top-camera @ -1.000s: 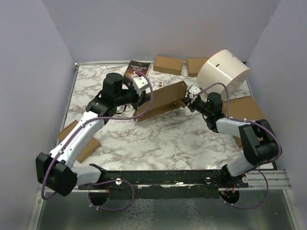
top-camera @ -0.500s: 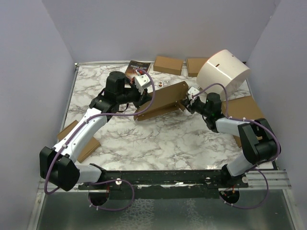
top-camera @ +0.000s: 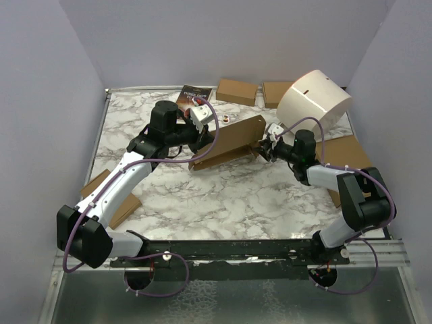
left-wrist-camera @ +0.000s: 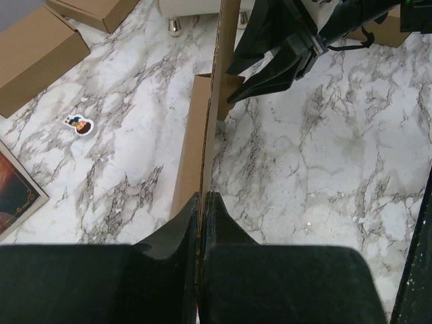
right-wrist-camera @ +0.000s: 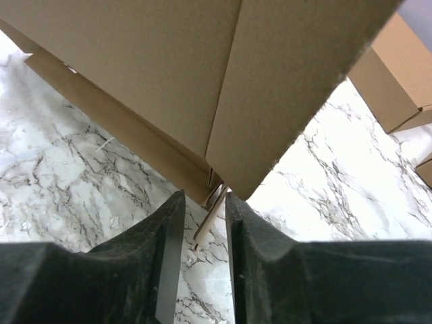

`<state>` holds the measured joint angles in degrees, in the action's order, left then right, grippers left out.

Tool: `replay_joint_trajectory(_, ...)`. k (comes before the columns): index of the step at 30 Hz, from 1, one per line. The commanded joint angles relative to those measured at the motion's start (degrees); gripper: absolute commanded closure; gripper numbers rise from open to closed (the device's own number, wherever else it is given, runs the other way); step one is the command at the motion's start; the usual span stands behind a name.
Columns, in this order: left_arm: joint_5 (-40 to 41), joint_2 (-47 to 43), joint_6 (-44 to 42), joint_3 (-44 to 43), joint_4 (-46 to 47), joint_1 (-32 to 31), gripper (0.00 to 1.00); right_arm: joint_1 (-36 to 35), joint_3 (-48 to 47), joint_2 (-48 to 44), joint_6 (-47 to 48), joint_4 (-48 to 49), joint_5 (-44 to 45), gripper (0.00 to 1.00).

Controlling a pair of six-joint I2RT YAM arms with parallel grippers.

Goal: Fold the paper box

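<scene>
The paper box [top-camera: 229,140] is a brown cardboard sheet with its wide panel raised on edge in the middle of the table. My left gripper [top-camera: 202,135] is shut on the panel's left end. The left wrist view shows the sheet edge-on [left-wrist-camera: 214,101], pinched in that gripper [left-wrist-camera: 201,201]. My right gripper [top-camera: 264,147] is at the box's right end. In the right wrist view it is [right-wrist-camera: 204,202] slightly open just below the panel [right-wrist-camera: 169,74], with a thin cardboard tab [right-wrist-camera: 210,217] loose between the fingers.
Two small brown boxes [top-camera: 236,91] [top-camera: 277,91], a dark book [top-camera: 192,96] and a white cylinder [top-camera: 314,101] stand at the back. A large flat brown box [top-camera: 347,155] lies at the right. Flat cardboard [top-camera: 108,196] lies at the left. A small sticker [top-camera: 225,117] lies near the box.
My left arm has shifted a little to the right, still holding the panel. My right gripper has edged slightly down at the box's end.
</scene>
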<state>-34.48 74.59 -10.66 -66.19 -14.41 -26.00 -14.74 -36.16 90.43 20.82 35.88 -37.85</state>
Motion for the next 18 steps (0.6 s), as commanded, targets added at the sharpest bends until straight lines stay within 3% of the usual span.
replay_joint_trajectory(1,1.2,1.3,1.1,-0.6,-1.7,0.0,1.0,1.3,-1.2,-2.1,0.5,-1.9,-7.9,0.66)
replay_joint_trajectory(10,1.1,1.1,1.2,-0.5,-1.8,0.0,1.0,4.1,-4.5,-3.2,5.5,-10.8,-19.1,0.52)
replay_joint_trajectory(14,1.0,0.8,1.1,-0.2,-1.8,0.0,1.0,7.2,-6.5,-4.4,11.2,-17.3,-26.1,0.31)
replay_joint_trajectory(18,0.9,0.7,1.0,0.0,-1.9,0.0,1.0,10.1,-6.6,-6.0,14.2,-19.8,-30.6,0.24)
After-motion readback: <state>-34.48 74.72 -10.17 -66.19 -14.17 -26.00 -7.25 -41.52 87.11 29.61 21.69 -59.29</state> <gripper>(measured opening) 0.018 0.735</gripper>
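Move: The box's small end flap stands right at the right hand's fingertips, about 1 cm ahead and 1 cm to the left, between the partly open fingers. The raised lid panel's middle is some 10 cm left of that hand, 3 cm ahead and 6 cm up. The sticker lies 12 cm ahead, 11 cm left and 7 cm below. From the left hand the flap is about 14 cm right, 6 cm ahead and 16 cm below. Backing about 2 cm towards the robot, then lifting some 3 cm, the right hand comes away from the end flap, its fingers spreading from partly open to wide. Meanwhile the wrist turns about 15 degrees counter-clockwise. The left hand stays put and keeps the edge of the raised lid panel pinched. ##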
